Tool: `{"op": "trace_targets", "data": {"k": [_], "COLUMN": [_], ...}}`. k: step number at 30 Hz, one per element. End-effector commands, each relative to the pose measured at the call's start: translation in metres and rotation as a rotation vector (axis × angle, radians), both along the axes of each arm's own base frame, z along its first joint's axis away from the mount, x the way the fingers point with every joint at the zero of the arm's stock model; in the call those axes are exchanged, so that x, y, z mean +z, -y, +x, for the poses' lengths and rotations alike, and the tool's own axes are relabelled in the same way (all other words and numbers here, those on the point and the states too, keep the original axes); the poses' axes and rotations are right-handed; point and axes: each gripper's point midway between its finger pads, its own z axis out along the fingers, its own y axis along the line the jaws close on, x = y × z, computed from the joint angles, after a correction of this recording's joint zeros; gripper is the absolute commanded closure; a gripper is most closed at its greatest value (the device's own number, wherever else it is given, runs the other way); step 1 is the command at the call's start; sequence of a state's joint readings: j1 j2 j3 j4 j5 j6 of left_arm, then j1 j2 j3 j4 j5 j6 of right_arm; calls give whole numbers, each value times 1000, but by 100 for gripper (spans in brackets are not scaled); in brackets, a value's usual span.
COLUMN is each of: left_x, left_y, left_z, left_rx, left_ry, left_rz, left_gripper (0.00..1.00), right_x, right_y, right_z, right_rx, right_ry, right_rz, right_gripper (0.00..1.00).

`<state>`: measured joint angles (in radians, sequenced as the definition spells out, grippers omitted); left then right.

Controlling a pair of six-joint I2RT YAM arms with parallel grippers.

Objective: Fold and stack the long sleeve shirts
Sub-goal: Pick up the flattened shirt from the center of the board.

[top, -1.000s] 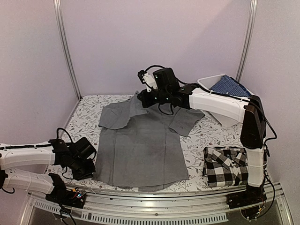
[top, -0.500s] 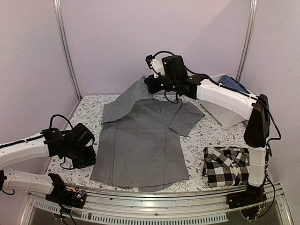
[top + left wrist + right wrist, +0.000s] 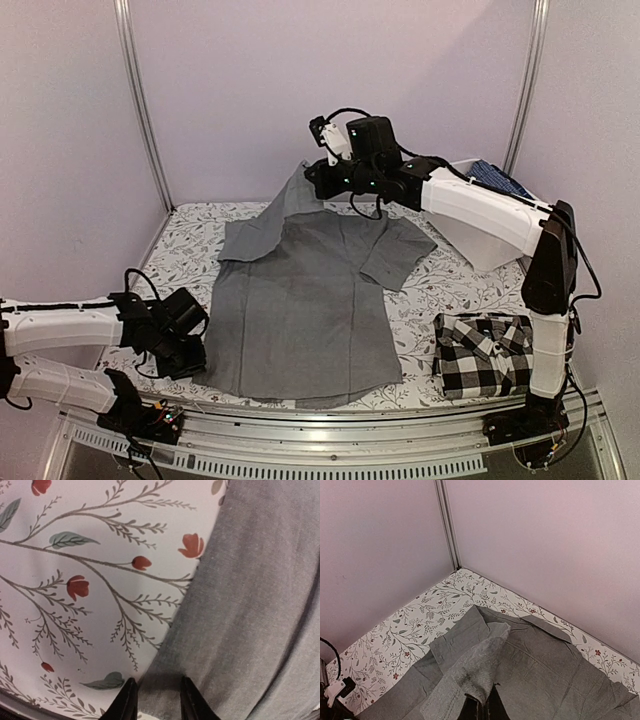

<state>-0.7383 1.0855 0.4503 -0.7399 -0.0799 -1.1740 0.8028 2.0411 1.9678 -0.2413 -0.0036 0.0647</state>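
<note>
The plain grey short sleeve shirt (image 3: 300,300) lies spread over the middle of the flowered table. My right gripper (image 3: 316,182) is shut on its far left shoulder and holds that part lifted above the table. In the right wrist view a fold of grey cloth (image 3: 485,665) is pinched in that gripper (image 3: 484,707). My left gripper (image 3: 195,355) sits low at the shirt's near left hem. Its fingers (image 3: 126,702) stand apart, open, with the grey hem edge (image 3: 260,605) lying between them. The black-and-white checked shirt (image 3: 482,355) rests folded at the near right.
A white basket (image 3: 440,172) holding blue patterned cloth (image 3: 492,185) stands tilted at the back right. Walls with metal posts (image 3: 140,110) close off the back and sides. Bare flowered table (image 3: 180,250) shows left of the grey shirt.
My right gripper raised the shirt's shoulder higher. My left gripper rose, came back down at the near left hem, and its jaws parted from shut.
</note>
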Motion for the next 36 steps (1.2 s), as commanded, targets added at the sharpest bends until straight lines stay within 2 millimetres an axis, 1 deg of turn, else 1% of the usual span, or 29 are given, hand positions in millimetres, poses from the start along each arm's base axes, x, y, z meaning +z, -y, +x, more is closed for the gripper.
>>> {"op": "trace_targets", "data": {"k": [1,5,7,10,13,15,17,20,24,29,34,36], "left_x": [-11,-21,-27,-42,-53,-56,-54,-42,-16,12,30,37], "left_y": [0,-1,2,4,5,5,7,8,5,8,11,12], "left_z": [2,-5,-10,-20,-28,-29,-26,-13,2,10,15,18], "left_rx": [-12,-21,-32,-60,-99,-120,-131,-132,-112,-73,-72,-82], "left_ry": [-22,-75,-102,-162,-224,-243,-239,-191,-125,-54,-10,4], "left_rz": [29,51,53,59,82,102,109,130,165,128,95,101], "left_gripper": [70,69,71,78,85,92,99,100,100,100,100,100], "right_x": [18,17,18,15,15,14,13,15,20,37,58,62], "right_y": [2,2,2,3,5,7,9,11,14,23,29,29], "right_z": [-9,-11,-12,-13,-17,-19,-21,-22,-20,-6,4,6], "right_rx": [24,31,33,36,37,36,34,33,17,-59,-97,-102], "right_ry": [5,-1,-1,-6,-8,-14,-17,-15,7,90,189,208], "right_rz": [38,45,48,55,73,82,86,88,81,51,11,5], "right_gripper": [100,100,100,100,100,100,100,100,100,100,100,100]}}
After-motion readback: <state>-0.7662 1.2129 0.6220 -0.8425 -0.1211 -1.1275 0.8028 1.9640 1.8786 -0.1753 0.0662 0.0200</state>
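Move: The left fingers, parted, stand right at the grey shirt's left side near the hem; the bit of edge to be gripped is about 3 cm ahead, 3 cm right and 1 cm down. The hem corner lies some 2 cm behind and the shirt's middle roughly 17 cm ahead, 24 cm right. From the right hand, already holding up the shirt's upper left part, that edge is about 26 cm back, 21 cm left and 32 cm below; the shirt's middle is 12 cm back, 3 cm left. The left fingers shut on the shirt's side edge just above the hem corner, pinching it after skimming about 5 cm forward and right, slightly down; the hand then eases partway back leftwards and towards the base and lifts some 3 cm. The right hand keeps its grip on the raised upper part, dips about 3 cm, then rises nearly 5 cm, drifting a little right. ##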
